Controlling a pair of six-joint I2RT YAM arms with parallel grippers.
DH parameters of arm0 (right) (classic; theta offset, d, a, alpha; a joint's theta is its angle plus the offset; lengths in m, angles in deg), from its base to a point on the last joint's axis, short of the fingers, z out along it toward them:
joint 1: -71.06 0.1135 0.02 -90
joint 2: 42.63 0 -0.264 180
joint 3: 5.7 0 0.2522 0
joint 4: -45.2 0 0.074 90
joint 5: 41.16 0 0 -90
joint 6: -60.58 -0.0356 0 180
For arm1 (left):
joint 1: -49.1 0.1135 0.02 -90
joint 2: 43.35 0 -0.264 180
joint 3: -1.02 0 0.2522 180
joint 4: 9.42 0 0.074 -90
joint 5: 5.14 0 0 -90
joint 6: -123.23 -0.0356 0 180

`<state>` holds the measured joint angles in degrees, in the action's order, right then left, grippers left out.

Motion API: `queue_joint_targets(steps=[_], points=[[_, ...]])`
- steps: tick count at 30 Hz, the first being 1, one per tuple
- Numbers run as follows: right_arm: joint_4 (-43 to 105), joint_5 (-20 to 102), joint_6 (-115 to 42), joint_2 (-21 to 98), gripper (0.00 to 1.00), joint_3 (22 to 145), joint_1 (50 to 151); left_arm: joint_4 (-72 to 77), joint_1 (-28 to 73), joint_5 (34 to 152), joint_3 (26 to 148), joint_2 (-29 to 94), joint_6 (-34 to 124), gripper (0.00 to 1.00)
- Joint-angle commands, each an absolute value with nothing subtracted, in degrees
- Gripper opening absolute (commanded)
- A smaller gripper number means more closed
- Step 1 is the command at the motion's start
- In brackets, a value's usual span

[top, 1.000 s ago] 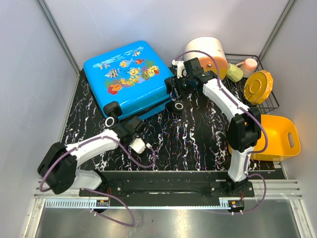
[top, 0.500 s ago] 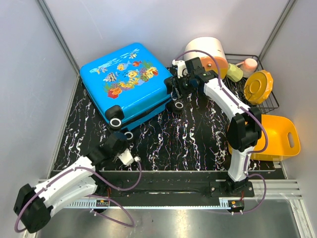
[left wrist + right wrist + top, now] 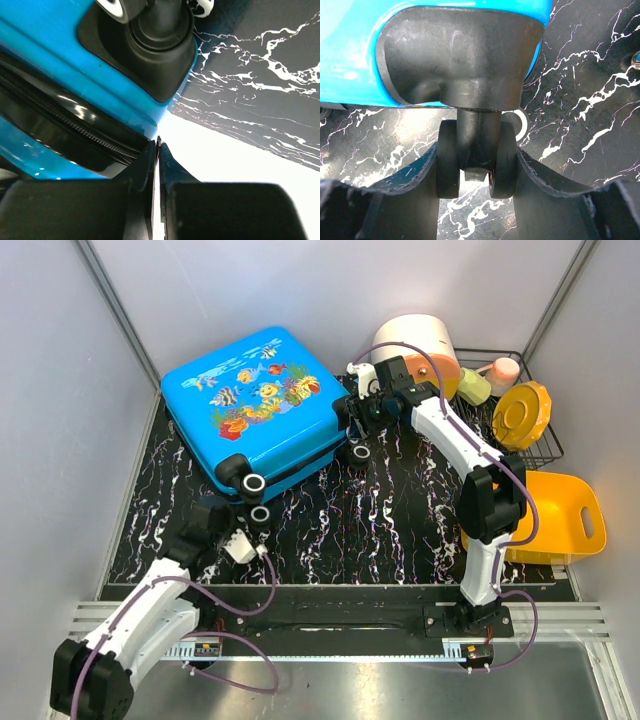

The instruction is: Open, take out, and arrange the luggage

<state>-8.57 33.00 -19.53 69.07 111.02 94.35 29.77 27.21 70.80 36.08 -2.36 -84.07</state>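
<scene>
The luggage [image 3: 245,400], a bright-blue fish-print suitcase, lies closed and flat at the back left of the table. My right gripper [image 3: 358,412] is at its right corner. In the right wrist view the fingers [image 3: 410,177] are shut on either side of a black twin wheel [image 3: 449,165] under the blue shell [image 3: 350,45]. My left gripper [image 3: 218,506] sits at the near corner beside two wheels [image 3: 253,483]. Its fingers [image 3: 158,145] are pressed shut, tips right at the black zipper seam [image 3: 60,117] below a wheel housing [image 3: 145,45]. Whether anything is pinched there I cannot tell.
A white-and-orange round box [image 3: 418,345] stands behind the right gripper. A wire basket [image 3: 548,448] at the back right holds a yellow-orange lid [image 3: 522,415], a pink item [image 3: 503,371] and a green one [image 3: 473,388]. A yellow basin [image 3: 560,515] lies at the right edge.
The left arm swung back and left, then reached in again to the suitcase's near corner. The suitcase turned slightly. The right gripper kept its hold on the wheel.
</scene>
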Motion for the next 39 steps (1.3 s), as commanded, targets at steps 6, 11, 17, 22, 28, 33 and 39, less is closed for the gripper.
queue_joint_targets(steps=[6, 11, 17, 22, 28, 33, 39], points=[[-2.1, 45.0, -14.2, 70.0, 0.00, 113.8, 86.9, 9.1, 45.7, 69.8, 34.2, 12.3, -101.2, 0.00], [-2.1, 44.5, -14.0, 69.8, 0.00, 113.7, 86.9, -4.9, 49.0, 76.9, 34.6, 18.7, -104.0, 0.00], [-2.1, 42.9, -14.9, 69.8, 0.00, 114.5, 87.0, 12.8, 49.0, 83.1, 38.1, 12.5, -97.4, 0.36], [-2.1, 42.5, -15.6, 69.8, 0.00, 114.4, 87.0, 27.9, 49.0, 87.3, 42.5, 3.8, -85.8, 0.48], [-2.1, 41.5, -16.6, 69.1, 0.00, 113.7, 87.0, 42.5, 50.8, 90.9, 56.6, 6.2, -50.1, 0.58], [-2.7, 37.2, -16.9, 67.9, 0.00, 112.2, 86.9, 52.4, 61.3, 105.3, 69.9, 16.0, -17.3, 0.64], [-4.9, 27.6, -16.2, 64.8, 0.00, 106.3, 88.7, 52.2, 72.9, 121.8, 80.5, 24.0, 13.4, 0.81]])
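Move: The closed left fingertips are at the luggage's near-left corner by the zip, roughly 1 cm ahead and 1 cm to their right; the upper left wheel is about 4 cm ahead, 5 cm right and 4 cm up. The right gripper already holds the upper right wheel; from it the luggage's middle lies some 19 cm left, 4 cm ahead and 8 cm down, and the drawer box about 12 cm ahead and 12 cm right. Push the closed left fingertips on forward and a little left against the luggage's corner, about 6 cm, letting the right hand give slightly the same way. Then open the left gripper wide, draw it back and left off the corner and lift it, rolling its left side far down while turning counter-clockwise. Meanwhile keep the right grip on the wheel and pull some 5 cm to the right. ##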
